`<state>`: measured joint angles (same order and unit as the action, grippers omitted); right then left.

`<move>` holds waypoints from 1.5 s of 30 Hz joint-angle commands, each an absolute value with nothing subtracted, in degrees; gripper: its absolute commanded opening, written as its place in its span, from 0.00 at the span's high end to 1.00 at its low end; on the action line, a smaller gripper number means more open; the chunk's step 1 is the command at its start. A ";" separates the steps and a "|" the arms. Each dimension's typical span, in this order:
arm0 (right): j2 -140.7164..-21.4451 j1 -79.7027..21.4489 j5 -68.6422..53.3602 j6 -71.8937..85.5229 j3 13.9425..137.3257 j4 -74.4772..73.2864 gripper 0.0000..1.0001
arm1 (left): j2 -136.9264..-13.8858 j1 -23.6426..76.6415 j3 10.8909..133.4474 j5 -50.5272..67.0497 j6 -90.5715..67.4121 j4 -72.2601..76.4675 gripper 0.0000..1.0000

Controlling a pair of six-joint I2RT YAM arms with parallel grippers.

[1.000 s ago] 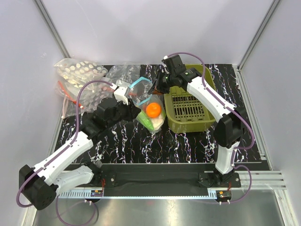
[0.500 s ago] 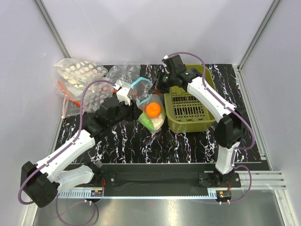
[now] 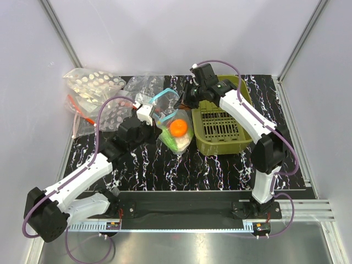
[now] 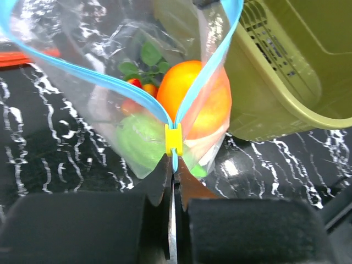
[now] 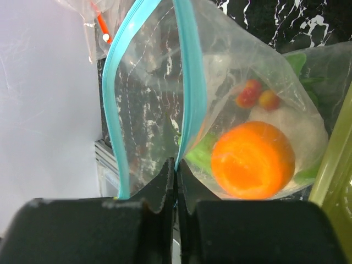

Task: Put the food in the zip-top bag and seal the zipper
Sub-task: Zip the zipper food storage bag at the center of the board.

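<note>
The zip-top bag (image 3: 175, 131) hangs between my two grippers, mouth gaping. Inside lies the food: a round orange piece (image 5: 253, 159), green pieces (image 4: 137, 140), a pale piece and small red bits (image 5: 250, 93). Its teal-blue zipper (image 4: 204, 77) splits into two strips that meet at a yellow slider (image 4: 174, 140). My left gripper (image 4: 174, 165) is shut on the zipper's end just below that slider. My right gripper (image 5: 176, 168) is shut on the zipper (image 5: 190, 82) at the other end of the mouth, beside the basket.
An olive-green slotted basket (image 3: 220, 124) stands right of the bag, close against it. At the back left lie a clear bag of white round pieces (image 3: 93, 88), a clear bag with a red-orange strip (image 3: 82, 113) and another crumpled clear bag (image 3: 143, 85).
My left gripper has moved down a little and closed on the zipper's end by the slider. The right arm has held still.
</note>
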<state>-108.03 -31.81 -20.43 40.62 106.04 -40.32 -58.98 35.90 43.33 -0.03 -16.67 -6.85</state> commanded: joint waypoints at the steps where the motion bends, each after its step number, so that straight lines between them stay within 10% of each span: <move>1: -103.36 -31.73 -20.03 37.98 105.47 -39.11 0.92 | -57.66 35.95 48.59 -3.87 -12.84 -7.11 1.00; 2: -103.01 -31.73 -20.39 37.10 105.21 -39.02 0.67 | -57.31 35.77 49.47 -3.43 -10.31 -8.16 1.00; 6: -100.56 -31.73 -22.14 27.03 104.85 -38.85 0.49 | -55.12 35.16 52.99 5.07 -4.31 -12.64 1.00; 23: -90.44 -31.90 -63.88 -31.18 93.08 -28.93 0.49 | -50.53 34.10 61.60 19.33 2.55 -22.84 1.00; 45: -88.06 -37.18 -68.20 -49.13 93.78 -28.12 0.51 | -55.20 34.19 67.94 27.42 7.38 -30.23 1.00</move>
<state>-87.53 -36.12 -67.13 -46.00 91.66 -26.48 -55.64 34.44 64.58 24.97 6.42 -33.82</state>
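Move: The left fingers are still shut on the tail of the bag's blue zipper, with the yellow slider about 2 cm ahead of them, 1 cm to the right and 1 cm below. For the right hand, shut on the zipper farther along, the slider lies some 9 cm back and 7 cm left, about 1 cm lower. From the right hand, the orange ball sits roughly 8 cm back, straight in line sideways and 10 cm below; the olive bin is about 4 cm back, 18 cm right and 14 cm below. The right hand opens about halfway and lets the zipper go, then swings back some 15 cm and up 12, the wrist rolling far over and turning counter-clockwise, until its parted fingers point left, nearly level, at the yellow slider without having closed on it. Meanwhile the left hand keeps its pinch on the zipper tail just behind the slider and carries the bag up about 9 cm and back 7, turning some 30 degrees clockwise. ##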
